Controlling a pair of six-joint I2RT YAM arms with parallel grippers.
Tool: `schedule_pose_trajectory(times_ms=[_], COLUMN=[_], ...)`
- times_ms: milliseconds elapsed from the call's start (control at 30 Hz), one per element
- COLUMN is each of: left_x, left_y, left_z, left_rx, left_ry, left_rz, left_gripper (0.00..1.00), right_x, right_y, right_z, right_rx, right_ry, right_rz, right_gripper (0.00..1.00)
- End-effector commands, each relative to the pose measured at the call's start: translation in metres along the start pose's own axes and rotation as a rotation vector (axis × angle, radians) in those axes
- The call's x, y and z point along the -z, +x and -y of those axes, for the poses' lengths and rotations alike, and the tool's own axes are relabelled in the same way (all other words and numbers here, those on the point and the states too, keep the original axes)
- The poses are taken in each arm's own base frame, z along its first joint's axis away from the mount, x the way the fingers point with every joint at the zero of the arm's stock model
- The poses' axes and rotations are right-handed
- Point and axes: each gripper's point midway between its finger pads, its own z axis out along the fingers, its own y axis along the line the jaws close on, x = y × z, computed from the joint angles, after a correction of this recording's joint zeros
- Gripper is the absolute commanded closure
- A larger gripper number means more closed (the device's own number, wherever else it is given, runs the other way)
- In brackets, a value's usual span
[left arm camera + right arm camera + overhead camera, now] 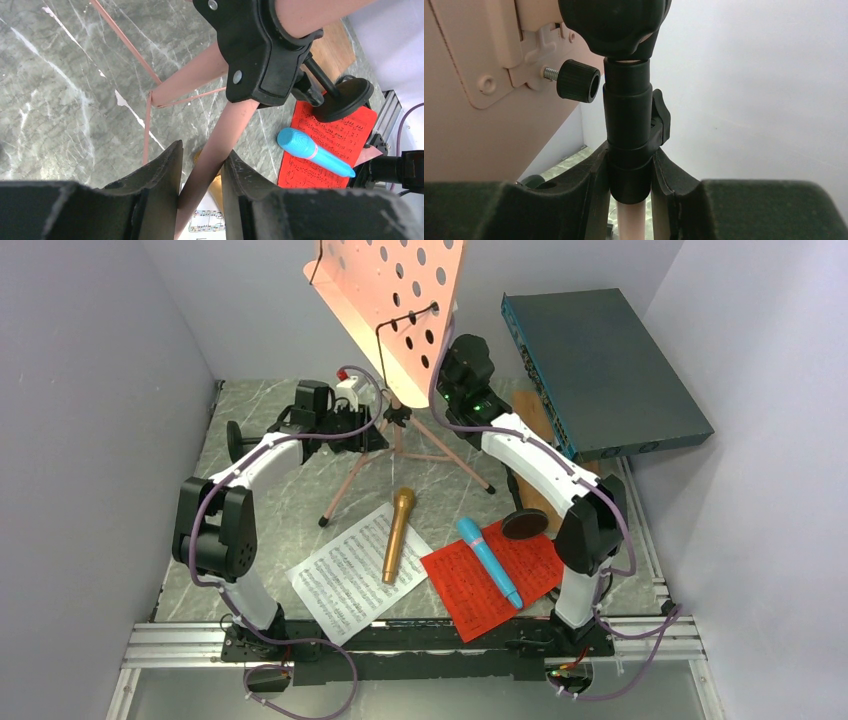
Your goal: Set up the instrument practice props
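Note:
The pink hole-punched music desk (390,290) stands on tripod legs at the back middle. My left gripper (375,425) (204,150) has its jaws pressed on one pink tripod leg (220,135), just below the black hub (260,55). My right gripper (455,380) (630,150) is shut on the black collar (629,115) of the stand's pole, under the desk. The gold microphone (398,535) lies on the white page (350,580). The blue microphone (490,562) (312,150) lies on the red page (495,580) (305,170). One black round-based pole (524,524) (345,97) lies by the red page.
A large dark-teal box (600,370) leans at the back right, with a wooden board (540,415) beneath it. Another black round base (235,438) sits at the left behind my left arm. Grey walls close in both sides. A metal rail (420,640) runs along the near edge.

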Motion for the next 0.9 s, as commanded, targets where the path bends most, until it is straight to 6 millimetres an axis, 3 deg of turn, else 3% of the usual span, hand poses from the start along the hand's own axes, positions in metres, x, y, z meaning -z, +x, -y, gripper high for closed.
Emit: schedule_pose_trajectory(times_ms=[0, 67, 367, 600, 700, 867], left_x=[0.004, 0.003, -0.008, -0.009, -0.01, -0.01], left_y=[-0.009, -0.006, 0.013, 0.017, 0.019, 0.025], left_z=[0.001, -0.001, -0.004, -0.004, -0.003, -0.003], left_rx=[0.009, 0.012, -0.012, -0.007, 0.002, 0.036], left_ry=[-0.023, -0.029, -0.072, -0.077, -0.07, -0.068], left_rz=[0.044, 0.035, -0.039, -0.06, -0.063, -0.082], left_gripper=[0.89, 1.0, 1.0, 1.0, 1.0, 1.0], right_x=[0.015, 0.016, 0.03, 0.061, 0.08, 0.124], right_y=[-0.093, -0.095, -0.086, -0.068, -0.047, -0.006], right_z=[0.005, 0.007, 0.022, 0.039, 0.053, 0.07], right_rx=[0.073, 0.072, 0.063, 0.049, 0.008, -0.05], right_ry=[0.034, 0.046, 0.119, 0.215, 0.262, 0.303], right_rz=[0.223, 0.219, 0.16, 0.053, -0.029, -0.169], right_gripper=[1.0, 0.92, 0.41, 0.22, 0.16, 0.15])
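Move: The right hand, high up, already grips the music stand's black upper collar, with the pink desk's middle about 10 cm above, 5 cm left and 5 cm back of it. The tripod hub lies straight below, some 25 cm down. The left hand already holds a pink tripod leg at its fingers; from it the hub is about 5 cm ahead, 3 cm right and 4 cm up, and the gold microphone some 19 cm back, 3 cm right and 15 cm down. The left hand keeps its grip on the pink tripod leg, easing only about 1 cm to the right, while the right fingers open wide and let go of the black collar under the desk. The right hand then backs away from the stand some 10 cm to the right and 3–4 cm back towards its base, speeding up as it goes, rising about 3 cm before sinking to its starting height and turning roughly 15 degrees clockwise. ##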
